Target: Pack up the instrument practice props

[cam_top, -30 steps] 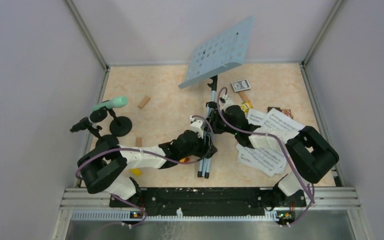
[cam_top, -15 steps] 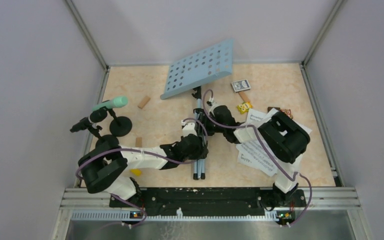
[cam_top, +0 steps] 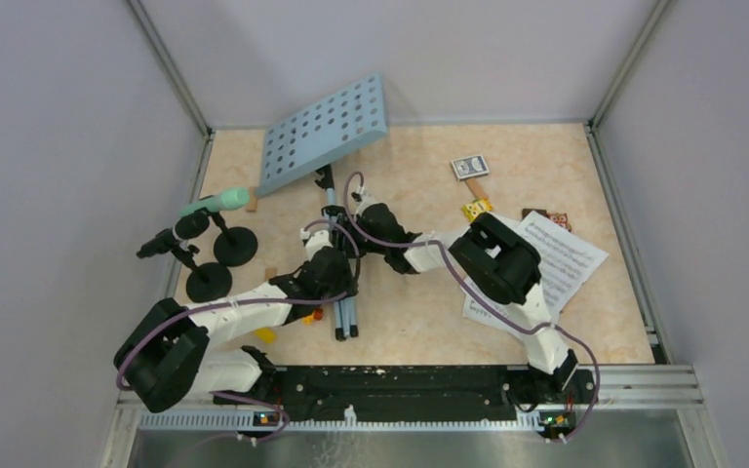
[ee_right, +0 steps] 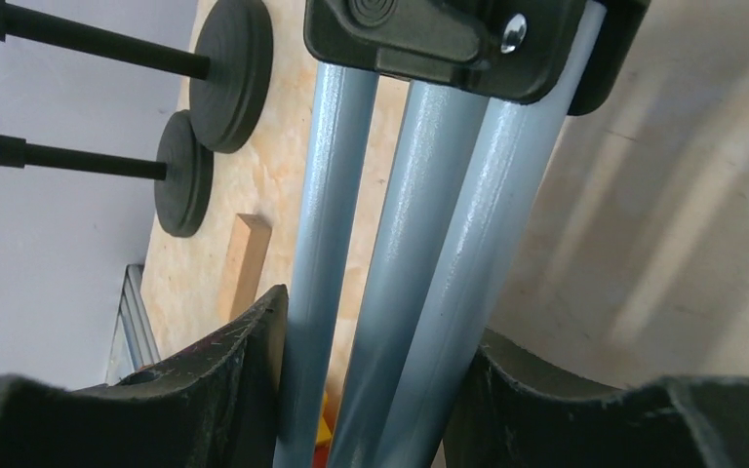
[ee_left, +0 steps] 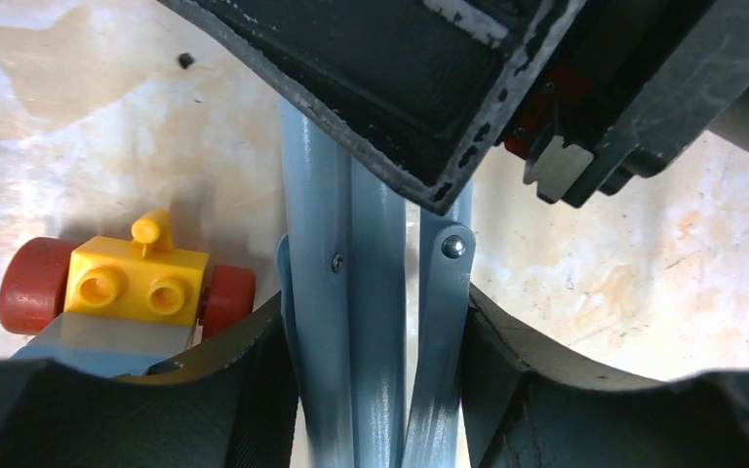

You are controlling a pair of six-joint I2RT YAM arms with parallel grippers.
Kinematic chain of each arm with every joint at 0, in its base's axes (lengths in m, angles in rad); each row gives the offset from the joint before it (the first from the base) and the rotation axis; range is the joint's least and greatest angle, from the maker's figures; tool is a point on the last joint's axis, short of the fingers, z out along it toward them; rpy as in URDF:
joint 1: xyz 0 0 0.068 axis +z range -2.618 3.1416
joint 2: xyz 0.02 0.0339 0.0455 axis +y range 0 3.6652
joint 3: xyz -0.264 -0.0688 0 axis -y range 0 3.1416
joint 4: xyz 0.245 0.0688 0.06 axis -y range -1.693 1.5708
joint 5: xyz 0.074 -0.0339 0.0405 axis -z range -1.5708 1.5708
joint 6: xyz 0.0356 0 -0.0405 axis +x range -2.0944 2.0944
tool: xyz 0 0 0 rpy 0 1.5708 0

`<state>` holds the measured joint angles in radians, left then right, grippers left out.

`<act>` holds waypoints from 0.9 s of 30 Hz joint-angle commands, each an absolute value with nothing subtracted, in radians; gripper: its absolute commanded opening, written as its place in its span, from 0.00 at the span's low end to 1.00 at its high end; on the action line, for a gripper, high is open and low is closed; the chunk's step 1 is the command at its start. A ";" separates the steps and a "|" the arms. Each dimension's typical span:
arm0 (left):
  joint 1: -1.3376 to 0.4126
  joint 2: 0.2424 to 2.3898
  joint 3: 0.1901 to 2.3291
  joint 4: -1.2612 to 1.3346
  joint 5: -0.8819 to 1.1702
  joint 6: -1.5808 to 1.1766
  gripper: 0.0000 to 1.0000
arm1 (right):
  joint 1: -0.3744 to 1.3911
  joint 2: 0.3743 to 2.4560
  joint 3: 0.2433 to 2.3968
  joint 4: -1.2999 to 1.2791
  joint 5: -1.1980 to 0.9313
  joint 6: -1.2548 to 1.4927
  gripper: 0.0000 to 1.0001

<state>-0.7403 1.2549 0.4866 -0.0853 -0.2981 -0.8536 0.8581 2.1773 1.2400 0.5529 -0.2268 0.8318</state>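
Observation:
The pale-blue perforated music desk (cam_top: 322, 132) tilts over the back left of the table, and its folded tripod pole (cam_top: 342, 297) runs toward the near edge. My left gripper (cam_top: 333, 271) is shut on the blue-grey tubes (ee_left: 371, 292) low down, its pads (ee_left: 254, 390) pressing both sides. My right gripper (cam_top: 364, 216) is shut on the same tripod pole (ee_right: 390, 224) higher up, just below its black clamp (ee_right: 429, 39). The mint-green microphone (cam_top: 216, 203) and the black microphone (cam_top: 160, 242) rest in two round-based holders (cam_top: 236, 244) at the left. White sheet-music pages (cam_top: 558, 259) lie on the right.
A yellow toy brick with red wheels (ee_left: 137, 283) lies beside the pole on its left. Tan wooden blocks (cam_top: 252, 201) sit near the mic holders (ee_right: 232, 68). A card deck (cam_top: 469, 166) and a small yellow packet (cam_top: 477, 209) lie at the back right. Walls enclose three sides.
Both arms have carried the stand to the left, so the desk went from back right of centre to back left. The right arm now covers less of the sheet music.

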 commanded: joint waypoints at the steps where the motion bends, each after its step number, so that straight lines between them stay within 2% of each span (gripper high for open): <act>1: -0.666 1.228 0.479 -0.265 -0.423 -0.773 0.45 | 0.873 2.157 1.326 0.672 -0.144 0.677 0.40; 6: -0.667 1.175 0.520 -0.316 -0.433 -0.767 0.75 | 0.857 2.023 1.234 0.585 -0.056 0.548 0.60; 9: -0.666 1.105 0.551 -0.356 -0.451 -0.755 0.83 | 0.834 1.925 1.174 0.515 -0.013 0.480 0.80; 10: -0.666 1.083 0.560 -0.366 -0.457 -0.749 0.84 | 0.824 1.897 1.156 0.494 -0.004 0.459 0.82; 19: -0.666 0.948 0.692 -0.444 -0.428 -0.663 0.88 | 0.757 1.618 0.953 0.478 0.012 0.322 0.84; 22: -0.666 0.884 0.759 -0.477 -0.419 -0.651 0.90 | 0.758 1.567 0.932 0.501 -0.106 0.262 0.84; 24: -0.667 0.849 0.828 -0.532 -0.429 -0.649 0.97 | 0.758 1.550 0.931 0.520 -0.201 0.229 0.83; 27: -0.666 0.814 0.961 -0.608 -0.424 -0.600 0.99 | 0.760 1.557 0.937 0.574 -0.344 0.208 0.83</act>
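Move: Both my hands still pinch the folded music stand legs. Their resting place is bare table about 5 cm to the left of my left hand and 2 cm below it, and some 3 cm straight under my right hand. From my left hand the toy car sits about 7 cm left and 2 cm back, at its height, and the wood block 18 cm left and 1 cm ahead. The stand's blue tray is about 20 cm ahead of my right hand, 2 cm left and 5 cm higher. My left hand slides the leg bundle about 5 cm left at table height, its fingers opening from part-way to wide, then it lifts 16 cm straight up off the legs. My right hand eases a centimetre left, opens too, and backs away to the right and up, some 13 cm each way, rolling about 35 degrees. ##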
